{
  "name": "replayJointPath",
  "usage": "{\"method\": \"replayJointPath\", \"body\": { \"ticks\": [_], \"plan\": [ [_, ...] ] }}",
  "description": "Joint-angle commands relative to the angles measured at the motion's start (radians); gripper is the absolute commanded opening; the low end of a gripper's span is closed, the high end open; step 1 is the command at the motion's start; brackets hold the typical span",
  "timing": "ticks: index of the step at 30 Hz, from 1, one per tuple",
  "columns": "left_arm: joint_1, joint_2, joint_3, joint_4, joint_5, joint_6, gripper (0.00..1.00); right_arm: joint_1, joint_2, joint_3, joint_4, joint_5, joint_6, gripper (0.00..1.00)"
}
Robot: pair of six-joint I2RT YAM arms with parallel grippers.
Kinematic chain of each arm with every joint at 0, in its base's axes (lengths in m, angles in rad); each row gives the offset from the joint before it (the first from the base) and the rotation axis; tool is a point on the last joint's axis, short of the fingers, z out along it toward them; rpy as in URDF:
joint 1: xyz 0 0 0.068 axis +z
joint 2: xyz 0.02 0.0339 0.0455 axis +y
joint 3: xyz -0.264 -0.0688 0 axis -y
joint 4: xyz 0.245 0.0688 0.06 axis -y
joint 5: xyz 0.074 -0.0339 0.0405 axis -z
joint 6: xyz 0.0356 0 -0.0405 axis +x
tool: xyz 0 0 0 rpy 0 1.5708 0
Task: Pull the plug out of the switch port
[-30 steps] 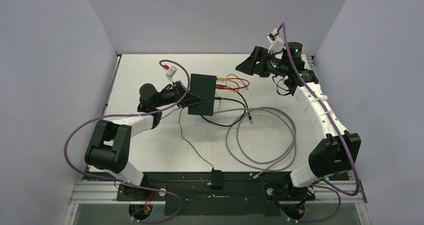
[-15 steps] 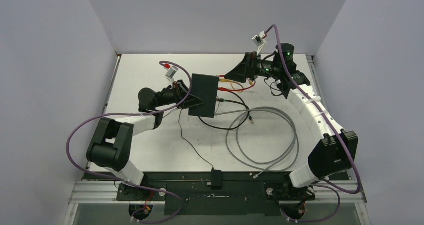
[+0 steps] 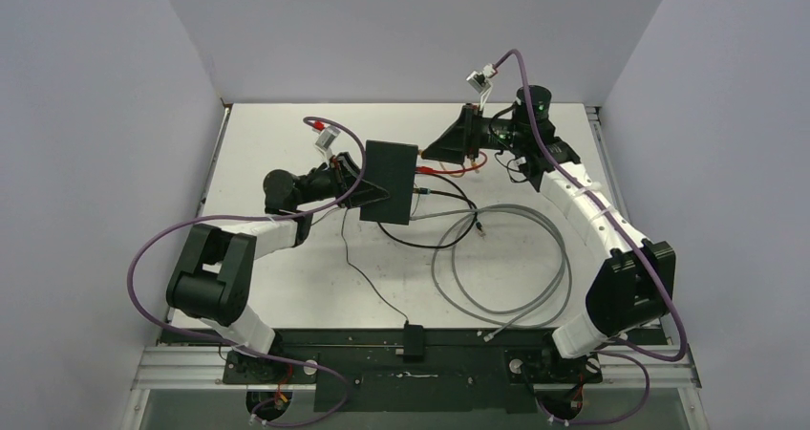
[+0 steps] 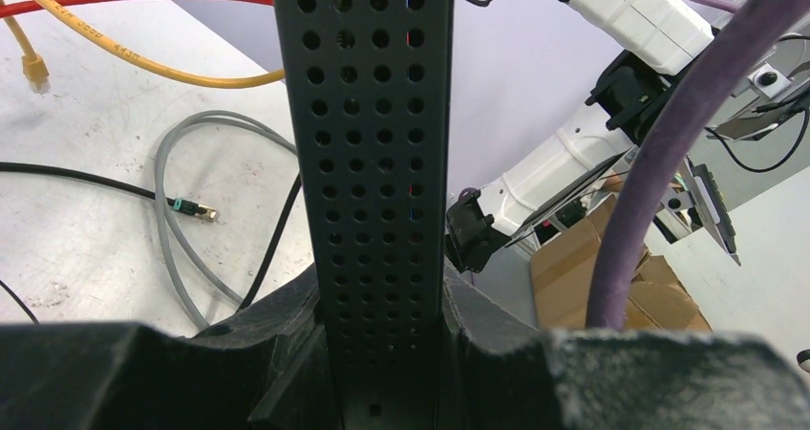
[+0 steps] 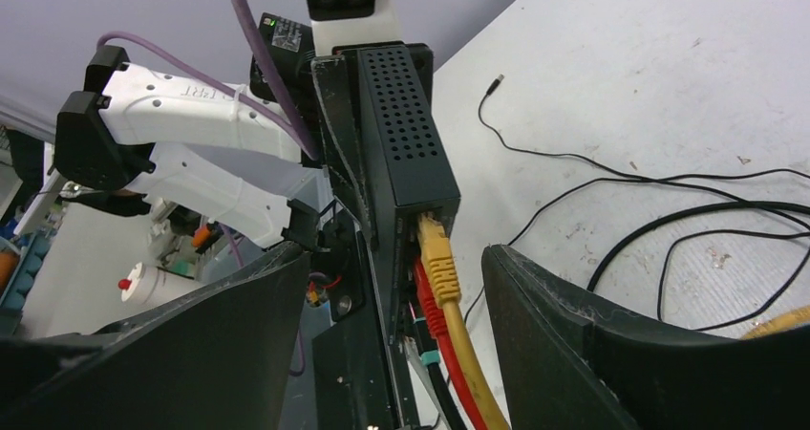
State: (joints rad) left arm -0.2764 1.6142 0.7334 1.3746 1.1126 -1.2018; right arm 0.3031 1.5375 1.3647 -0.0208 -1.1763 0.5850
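The switch is a flat black box in the middle of the table, its port edge facing right. My left gripper is shut on its left edge; in the left wrist view the perforated side sits clamped between my fingers. A yellow plug and a red plug sit in the ports, with a black teal-booted plug below them. My right gripper is open at the port edge. In the right wrist view, the right gripper has its jaws standing on either side of the yellow and red plugs without touching them.
A grey cable coil and a black cable lie right of the switch. A small black block with a thin black wire sits at the near edge. Yellow and red cables loop behind my right gripper.
My right gripper has swung left and down from the back right to the switch's port edge, and now straddles the plugs. My left gripper has kept its hold on the switch.
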Motion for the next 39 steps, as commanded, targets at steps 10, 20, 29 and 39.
{"method": "replayJointPath", "body": {
  "ticks": [10,20,29,39],
  "plan": [
    [-0.003,-0.014,0.055,0.159,-0.033,-0.014,0.0,0.029,0.035,0.001,0.121,-0.038,0.029,0.57],
    [-0.003,-0.014,0.058,0.165,-0.031,-0.018,0.0,0.031,0.039,0.0,0.121,-0.042,0.032,0.29],
    [-0.003,-0.016,0.06,0.168,-0.028,-0.017,0.0,0.033,0.057,0.005,0.119,-0.033,0.042,0.11],
    [0.001,-0.025,0.041,0.199,-0.035,-0.016,0.0,0.025,0.057,0.022,0.024,0.013,-0.039,0.05]
  ]
}}
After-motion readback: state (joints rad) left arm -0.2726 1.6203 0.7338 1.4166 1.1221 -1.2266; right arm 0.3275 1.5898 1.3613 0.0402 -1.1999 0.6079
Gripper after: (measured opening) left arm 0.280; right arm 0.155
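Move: The yellow plug, in the switch's right-hand side, lies about 2 cm to the left of the right fingers, level with them fore and aft and some 1 cm lower. The red plug sits about 3 cm nearer the base than the yellow one, and the black cable's plug about 8 cm nearer. The switch's middle is some 9 cm left and 6 cm back of the right hand. From the left hand, the yellow plug lies about 8 cm ahead, 9 cm to the right and 2 cm up. Pinches the yellow plug right at the port: the right hand, fingers pointing left, eases about 1 cm left towards the switch and sinks a little, stays there while its fingers close from well open to nearly shut on the plug, then drifts slightly lower with them shut. The left hand keeps its grip on the switch and holds it almost still. ##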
